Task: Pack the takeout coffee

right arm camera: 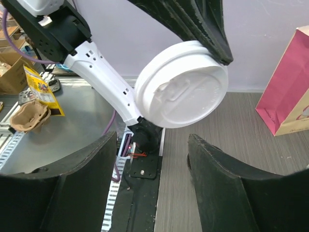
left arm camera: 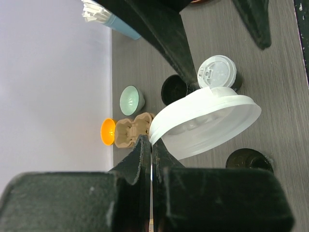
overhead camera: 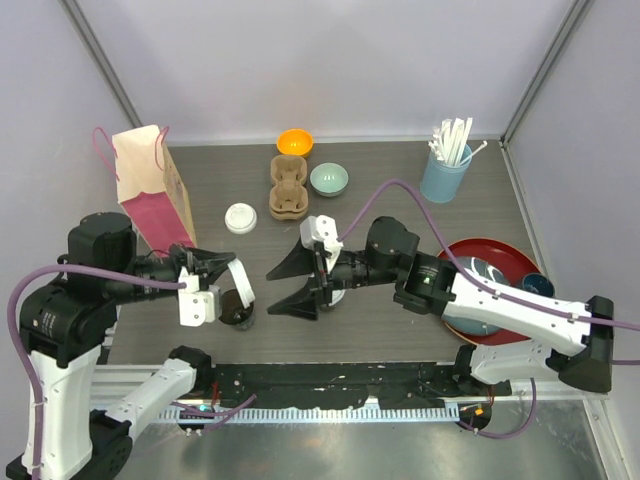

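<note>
My left gripper (overhead camera: 222, 268) (left arm camera: 152, 142) is shut on the rim of a round white lid (overhead camera: 238, 282) (left arm camera: 203, 123) (right arm camera: 181, 84), held tilted above the table. Just below it stands an open black cup (overhead camera: 240, 312) (left arm camera: 248, 159) without a lid. My right gripper (overhead camera: 272, 292) (right arm camera: 152, 145) is open and faces the held lid with nothing between its fingers. Beneath the right arm stand a lidded black cup (left arm camera: 218, 72) and another open black cup (left arm camera: 175, 89). Another white lid (overhead camera: 240, 217) sits farther back; whether a cup is under it I cannot tell.
A pink and tan paper bag (overhead camera: 150, 190) (right arm camera: 285, 92) stands at the back left. A cardboard cup carrier (overhead camera: 288, 187), an orange bowl (overhead camera: 294, 142) and a green bowl (overhead camera: 329, 179) sit at the back. A blue tumbler of straws (overhead camera: 445, 172), red tray (overhead camera: 495, 250) and dark mug (overhead camera: 537, 285) are right.
</note>
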Robot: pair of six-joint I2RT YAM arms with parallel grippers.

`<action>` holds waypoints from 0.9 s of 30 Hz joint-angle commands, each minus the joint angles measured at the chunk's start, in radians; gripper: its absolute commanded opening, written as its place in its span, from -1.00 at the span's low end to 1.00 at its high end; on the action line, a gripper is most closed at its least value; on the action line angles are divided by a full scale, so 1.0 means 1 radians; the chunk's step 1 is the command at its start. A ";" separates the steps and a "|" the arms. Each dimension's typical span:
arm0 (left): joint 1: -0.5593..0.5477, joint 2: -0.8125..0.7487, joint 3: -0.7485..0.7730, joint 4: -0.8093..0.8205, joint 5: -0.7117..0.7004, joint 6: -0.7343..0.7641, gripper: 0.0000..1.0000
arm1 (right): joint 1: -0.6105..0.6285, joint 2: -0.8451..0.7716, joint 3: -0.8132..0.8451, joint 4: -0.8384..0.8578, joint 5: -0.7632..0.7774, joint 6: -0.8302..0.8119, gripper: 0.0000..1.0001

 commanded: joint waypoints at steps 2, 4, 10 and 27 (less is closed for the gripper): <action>0.005 -0.009 -0.003 -0.038 0.050 -0.021 -1.00 | 0.024 0.050 0.054 0.129 0.037 0.004 0.30; 0.005 -0.016 -0.014 -0.027 0.067 -0.030 -1.00 | 0.024 0.070 0.070 0.133 0.043 0.013 0.25; 0.003 -0.040 -0.056 0.021 0.048 -0.028 -1.00 | 0.028 0.134 0.120 0.159 0.002 0.063 0.08; 0.003 -0.051 -0.088 0.079 0.041 -0.034 -1.00 | 0.032 0.212 0.168 0.171 -0.107 0.105 -0.84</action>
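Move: About 6 cm to the right hand's left, 3 cm ahead and a touch higher is the white lid, which the left fingers already hold by its forward rim. From the left hand, the lid's middle lies some 4 cm back and 2 cm right, about level. Far below the right hand, by about 31 cm, the open black cup stands 6 cm ahead and 12 cm left, the lidded cup 10 cm ahead and 8 cm right. Reaching about 5 cm to the left, the right hand brings its spread fingers to the held lid and closes them to pinch the rim nearest the robot's base, turning slightly counter-clockwise as they shut. The left hand keeps its pinch on the forward rim and sinks about 1.5 cm. ##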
